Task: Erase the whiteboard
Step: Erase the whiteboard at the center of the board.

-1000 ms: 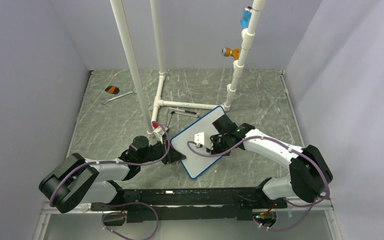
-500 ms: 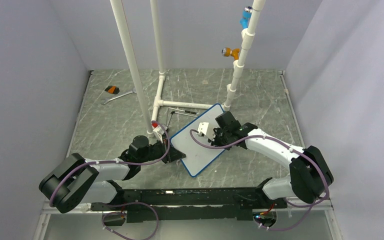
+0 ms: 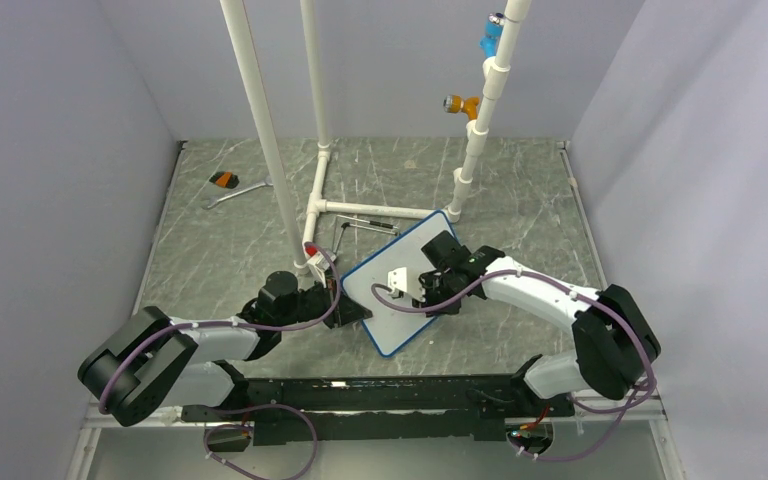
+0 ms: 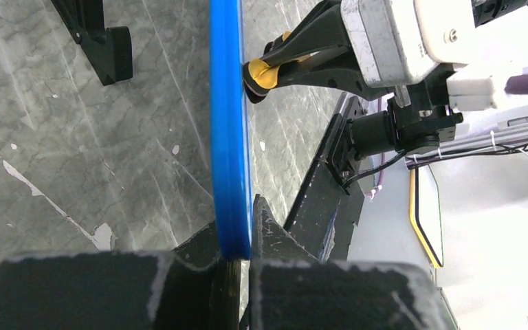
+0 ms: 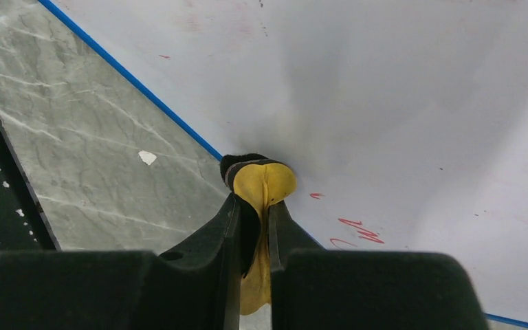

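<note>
The whiteboard [image 3: 401,322] is a white board in a thin blue frame, held tilted above the table. My left gripper [image 3: 348,306] is shut on its left edge; in the left wrist view the blue frame [image 4: 229,130] stands clamped in that gripper [image 4: 237,242]. My right gripper [image 3: 421,291] is shut on a yellow eraser [image 5: 264,184] with a black pad, pressed against the white face [image 5: 399,96] near its blue edge. Faint red marks [image 5: 359,234] remain just right of the eraser. The eraser [image 4: 264,73] also touches the board in the left wrist view.
White PVC pipes [image 3: 272,150] rise behind the board, with a low crossbar [image 3: 375,210] just beyond it. A red-capped marker [image 3: 311,251] and a thin black tool [image 3: 365,225] lie near the pipe base. A wrench [image 3: 232,193] and an orange object [image 3: 224,180] lie at far left.
My right gripper swept the eraser up and right across the board, then came back down-left to about where it began. The left gripper and the board stayed put.
</note>
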`<state>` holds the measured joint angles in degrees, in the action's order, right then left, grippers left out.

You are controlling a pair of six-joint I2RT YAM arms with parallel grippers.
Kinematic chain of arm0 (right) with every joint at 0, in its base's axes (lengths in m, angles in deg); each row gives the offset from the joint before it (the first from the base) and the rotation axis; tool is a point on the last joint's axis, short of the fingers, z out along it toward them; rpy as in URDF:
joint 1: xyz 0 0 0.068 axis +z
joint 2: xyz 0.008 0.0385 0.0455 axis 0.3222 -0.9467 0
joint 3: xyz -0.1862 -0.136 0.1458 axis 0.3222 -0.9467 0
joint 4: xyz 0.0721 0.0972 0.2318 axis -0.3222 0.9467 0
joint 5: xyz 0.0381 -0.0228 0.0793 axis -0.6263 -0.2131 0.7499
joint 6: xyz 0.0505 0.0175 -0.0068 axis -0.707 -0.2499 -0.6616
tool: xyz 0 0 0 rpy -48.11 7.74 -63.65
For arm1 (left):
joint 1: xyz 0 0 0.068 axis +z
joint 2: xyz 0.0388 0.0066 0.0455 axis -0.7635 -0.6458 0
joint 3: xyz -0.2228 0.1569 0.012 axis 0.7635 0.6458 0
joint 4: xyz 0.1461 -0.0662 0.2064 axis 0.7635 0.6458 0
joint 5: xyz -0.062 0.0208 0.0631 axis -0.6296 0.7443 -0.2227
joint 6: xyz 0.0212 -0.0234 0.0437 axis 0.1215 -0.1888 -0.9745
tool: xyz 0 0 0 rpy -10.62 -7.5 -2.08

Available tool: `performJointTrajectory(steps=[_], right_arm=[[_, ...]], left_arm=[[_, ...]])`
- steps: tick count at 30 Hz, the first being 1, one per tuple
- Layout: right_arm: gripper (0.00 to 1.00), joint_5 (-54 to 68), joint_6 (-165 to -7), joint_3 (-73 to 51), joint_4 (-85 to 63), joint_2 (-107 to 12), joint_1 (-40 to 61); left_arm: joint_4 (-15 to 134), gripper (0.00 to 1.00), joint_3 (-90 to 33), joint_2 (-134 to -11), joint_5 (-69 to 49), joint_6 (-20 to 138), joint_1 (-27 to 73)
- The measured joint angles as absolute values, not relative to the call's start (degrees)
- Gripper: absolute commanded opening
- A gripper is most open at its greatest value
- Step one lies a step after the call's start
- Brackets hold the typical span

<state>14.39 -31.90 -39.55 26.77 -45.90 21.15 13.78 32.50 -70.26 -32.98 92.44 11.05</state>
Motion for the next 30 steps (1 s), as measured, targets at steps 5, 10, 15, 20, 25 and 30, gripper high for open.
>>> performJointTrajectory(steps=[5, 10, 15, 20, 25, 30], right_arm=[[0.0, 11.7, -35.9, -39.6, 24.7, -45.8, 20.1], [0.0, 6.3, -40.7, -40.3, 19.5, -44.6, 16.6], [0.0, 5.8, -40.7, -40.3, 19.0, -44.5, 15.8], [0.0, 10.6, -36.2, -39.8, 22.3, -44.9, 17.1], [0.0, 12.1, -36.4, -39.6, 23.8, -45.6, 18.7], [0.0, 8.8, -43.1, -40.1, 17.7, -43.7, 12.4]], left_arm=[[13.7, 0.0, 32.5, -70.3, -32.5, 92.3, 11.1], [13.3, 0.0, 32.5, -70.3, -31.7, 92.4, 11.1], [13.3, 0.0, 32.5, -70.3, -31.7, 92.5, 11.1], [13.5, 0.0, 32.5, -70.3, -31.9, 92.5, 11.1], [13.7, 0.0, 32.5, -70.1, -32.0, 92.4, 11.1], [13.9, 0.0, 32.5, -69.8, -31.8, 92.4, 11.1]])
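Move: The last red marks on the whiteboard, by its right-hand corner, lie about 4 cm ahead of the right hand, 3 cm to its right and 2 cm below. That board corner is 3 cm ahead, 4 cm right; the left gripper, holding the board's edge, is some 16 cm left and 2 cm back; the white pipe's foot stands about 20 cm ahead, 1 cm right. From the left hand the marks lie roughly 6 cm ahead, 19 cm right, 5 cm lower. The red marks are scrubbed with the eraser still pinched in the right hand: it sweeps forward and somewhat right about 5 cm, comes back some 3 cm, then goes forward-right again by 4 cm to end over them. The wrist swings clockwise on each forward stroke, ending about 20 degrees round, the pad staying on the board, while the left gripper keeps its pinch on the edge. ##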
